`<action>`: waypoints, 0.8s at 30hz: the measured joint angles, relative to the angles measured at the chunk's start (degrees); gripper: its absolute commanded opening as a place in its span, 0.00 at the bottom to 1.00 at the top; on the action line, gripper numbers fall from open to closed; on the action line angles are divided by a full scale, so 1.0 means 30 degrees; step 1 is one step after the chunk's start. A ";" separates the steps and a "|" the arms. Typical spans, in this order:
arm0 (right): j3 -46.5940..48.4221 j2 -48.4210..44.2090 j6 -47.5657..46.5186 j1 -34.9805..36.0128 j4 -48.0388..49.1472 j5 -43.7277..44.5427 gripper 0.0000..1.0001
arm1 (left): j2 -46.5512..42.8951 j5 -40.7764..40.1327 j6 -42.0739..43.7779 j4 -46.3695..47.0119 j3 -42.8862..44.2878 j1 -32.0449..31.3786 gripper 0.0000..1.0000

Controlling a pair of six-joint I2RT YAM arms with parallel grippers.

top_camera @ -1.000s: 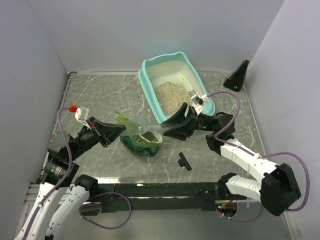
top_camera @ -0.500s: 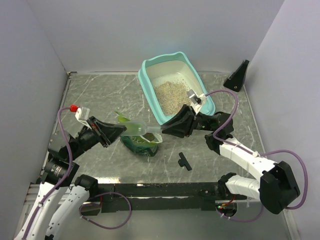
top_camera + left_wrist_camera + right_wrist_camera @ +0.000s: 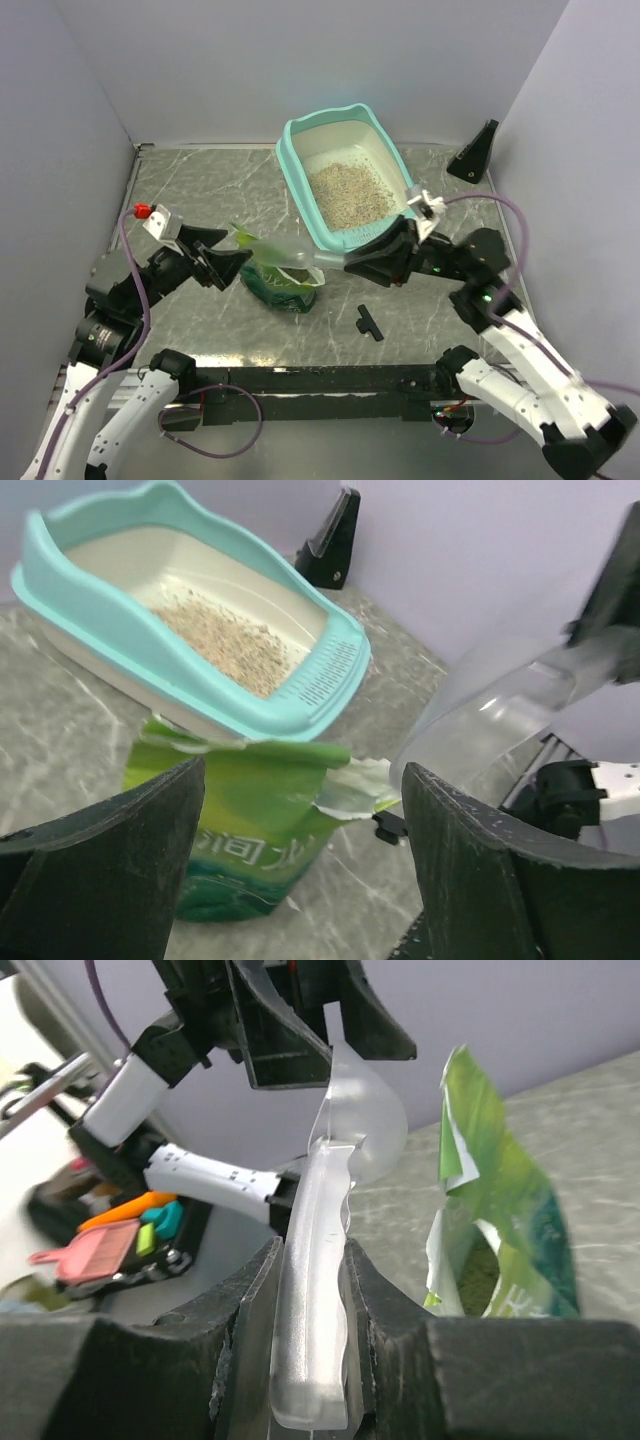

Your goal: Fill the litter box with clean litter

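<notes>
The litter box (image 3: 296, 160), teal rim and cream pan, stands at the back centre, with beige clean litter (image 3: 350, 192) in its middle. It also shows in the left wrist view (image 3: 120, 605), with the litter (image 3: 230, 645). A torn-open green bag (image 3: 283, 285) stands in front of it. My right gripper (image 3: 350, 265) is shut on the handle of a clear plastic scoop (image 3: 315, 1260). The scoop's bowl (image 3: 262, 252) hangs over the bag's mouth with no litter showing in it. My left gripper (image 3: 232, 263) is open and empty beside the bag (image 3: 250, 820).
A small black part (image 3: 368, 322) lies on the table in front of the bag. A black wedge-shaped stand (image 3: 475, 152) sits at the back right. Grey walls close in the left, back and right sides.
My right arm has swung its wrist back to the right, keeping the scoop over the bag. My left arm has shifted slightly left, still open.
</notes>
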 measured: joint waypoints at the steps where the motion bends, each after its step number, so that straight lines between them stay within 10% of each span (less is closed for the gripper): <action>1: 0.0685 -0.0670 -0.0641 0.0022 -0.1719 0.0554 0.00 | 0.0189 -0.0029 0.0488 -0.0109 0.0357 0.0000 0.82; 24: 0.6156 -0.2871 -0.4233 0.0197 -1.8935 0.6171 0.00 | 0.5712 0.4350 1.4338 -0.5093 0.4342 -0.0291 0.76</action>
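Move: Just right of the open left hand, roughly 4 cm ahead, 4 cm right and 8 cm lower, the green flap of the litter bag stands up; the bag's body is about 3 cm ahead, 8 cm right and 23 cm below. The litter box lies some 27 cm ahead and 25 cm right. From the right hand, holding the clear scoop, the bag is about 15 cm left and 4 cm ahead, the black clip 5 cm left, 2 cm back, on the table. Drawing the scoop about 6 cm to the right and slightly back, away from the left fingers, the right hand keeps its grip, rises, then sinks, swinging clockwise and dipping the scoop's bowl some 20 degrees. The left hand, fingers staying wide open, lifts briefly, then comes down towards the bag's flap, edging forward and right and rolling about 35 degrees clockwise as seen from behind it. ##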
